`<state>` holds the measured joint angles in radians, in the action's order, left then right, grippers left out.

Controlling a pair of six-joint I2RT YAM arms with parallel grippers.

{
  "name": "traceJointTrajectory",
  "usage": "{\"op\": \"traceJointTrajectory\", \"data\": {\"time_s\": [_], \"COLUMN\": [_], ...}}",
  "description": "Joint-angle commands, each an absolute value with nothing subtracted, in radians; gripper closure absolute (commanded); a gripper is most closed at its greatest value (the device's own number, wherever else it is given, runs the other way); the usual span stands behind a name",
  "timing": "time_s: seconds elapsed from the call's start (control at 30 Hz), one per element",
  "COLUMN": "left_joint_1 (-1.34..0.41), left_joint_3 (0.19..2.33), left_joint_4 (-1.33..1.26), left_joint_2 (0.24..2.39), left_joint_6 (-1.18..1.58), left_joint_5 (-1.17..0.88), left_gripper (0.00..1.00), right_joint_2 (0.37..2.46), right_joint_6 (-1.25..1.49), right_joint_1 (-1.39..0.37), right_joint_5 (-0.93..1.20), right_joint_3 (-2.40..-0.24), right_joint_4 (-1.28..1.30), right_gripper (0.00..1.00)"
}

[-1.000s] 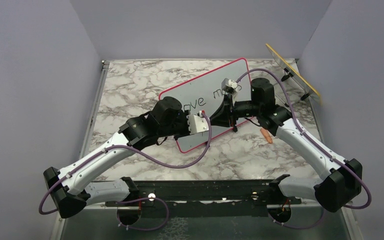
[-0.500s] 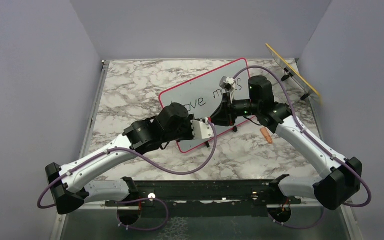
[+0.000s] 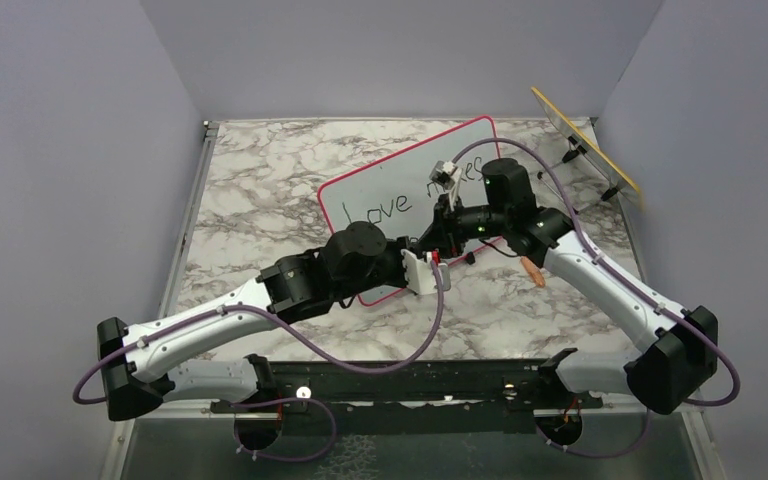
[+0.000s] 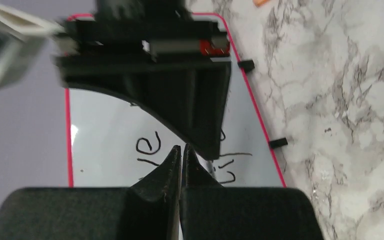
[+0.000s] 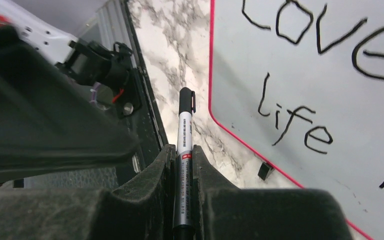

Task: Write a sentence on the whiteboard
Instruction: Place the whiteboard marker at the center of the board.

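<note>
The whiteboard (image 3: 390,180), white with a pink-red frame, lies tilted on the marble table. The sentence (image 3: 380,207) reads "Love" and a half-hidden second word in the top view. In the right wrist view the sentence (image 5: 295,122) shows "Love", "life" below it, and the first stroke of another word. My right gripper (image 3: 434,240) hangs over the whiteboard's (image 5: 360,110) near part, shut on a grey marker (image 5: 184,135) whose black end sticks out past the fingertips. My left gripper (image 4: 181,148) is shut and empty, over the whiteboard's (image 4: 105,130) near edge, a little higher than the right gripper.
A small orange piece (image 3: 531,270) lies on the marble to the right of the board. A yellow-edged panel (image 3: 585,135) on a wire stand leans at the back right. Grey walls close in the table on three sides.
My left arm has swung right along the board's near edge, uncovering "Love". My right gripper has come down a little with the marker.
</note>
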<state>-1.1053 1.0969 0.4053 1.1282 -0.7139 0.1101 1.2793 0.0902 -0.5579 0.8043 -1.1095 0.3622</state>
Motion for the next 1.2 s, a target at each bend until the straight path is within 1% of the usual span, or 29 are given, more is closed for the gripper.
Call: {"op": "traceJointTrajectory", "data": {"time_s": [0.0, 0.07, 0.1, 0.23, 0.3, 0.33, 0.53, 0.63, 0.7, 0.87, 0.97, 1.03, 1.1, 1.17], "left_joint_1": [-1.127, -1.127, -1.127, -1.109, -1.076, -1.059, -0.901, -0.808, -0.761, -0.688, -0.683, -0.683, -0.683, -0.683], "left_joint_3": [1.064, 1.041, 1.028, 0.987, 0.986, 0.986, 0.998, 0.984, 0.969, 0.915, 0.853, 0.816, 0.785, 0.754], "left_joint_4": [0.235, 0.235, 0.226, 0.148, 0.110, 0.091, 0.028, 0.006, 0.004, -0.033, -0.037, -0.021, -0.002, 0.033], "left_joint_2": [1.069, 1.047, 1.032, 0.984, 0.974, 0.972, 0.943, 0.904, 0.873, 0.783, 0.717, 0.668, 0.616, 0.560], "left_joint_6": [-0.709, -0.697, -0.689, -0.645, -0.600, -0.577, -0.371, -0.266, -0.215, -0.119, -0.081, -0.084, -0.079, -0.047], "left_joint_5": [0.132, 0.179, 0.204, 0.294, 0.318, 0.330, 0.358, 0.345, 0.353, 0.394, 0.467, 0.498, 0.524, 0.556], "left_gripper": [0.95, 0.89, 0.84, 0.61, 0.47, 0.42, 0.22, 0.11, 0.01, 0.01, 0.01, 0.01, 0.01, 0.01], "right_joint_2": [1.243, 1.210, 1.192, 1.127, 1.094, 1.078, 0.990, 0.983, 0.988, 1.016, 1.017, 1.009, 0.993, 0.965], "right_joint_6": [0.108, 0.114, 0.118, 0.116, 0.127, 0.132, 0.213, 0.266, 0.288, 0.343, 0.376, 0.381, 0.384, 0.393], "right_joint_1": [-0.568, -0.557, -0.553, -0.551, -0.551, -0.551, -0.551, -0.551, -0.551, -0.551, -0.551, -0.551, -0.551, -0.551], "right_joint_5": [0.666, 0.630, 0.614, 0.584, 0.579, 0.580, 0.566, 0.552, 0.554, 0.532, 0.526, 0.508, 0.477, 0.441], "right_joint_3": [-1.045, -1.008, -0.975, -0.862, -0.782, -0.744, -0.531, -0.438, -0.390, -0.289, -0.239, -0.222, -0.210, -0.203], "right_joint_4": [0.341, 0.326, 0.313, 0.270, 0.226, 0.204, 0.055, -0.042, -0.109, -0.222, -0.269, -0.266, -0.249, -0.227], "right_gripper": [0.99, 0.99, 0.99, 0.99, 0.99, 0.99, 0.99, 0.99, 0.98, 0.91, 0.83, 0.75, 0.63, 0.54]}}
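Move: Almost beneath the right hand, some 21 cm down, is the bare table in front of the board: the spot for the capped marker it holds lies about 6 cm back and 5 cm to the right. The board's left foot stands about level, 1 cm to the right; the board's middle is roughly 11 cm ahead and 11 cm lower. From the left hand, the spot is around 4 cm back, 9 cm to the right and 23 cm below. Lowering the held marker about 20 cm, the right hand also drifts right and back, away from the board's face to the table before its lower edge, turning some 20 degrees clockwise; there its fingers start to open around the barrel. The empty left hand backs off from the marker, about 19 cm left, rising and a bit forward, rolling and swinging counter-clockwise as its shut fingers spread wide. ##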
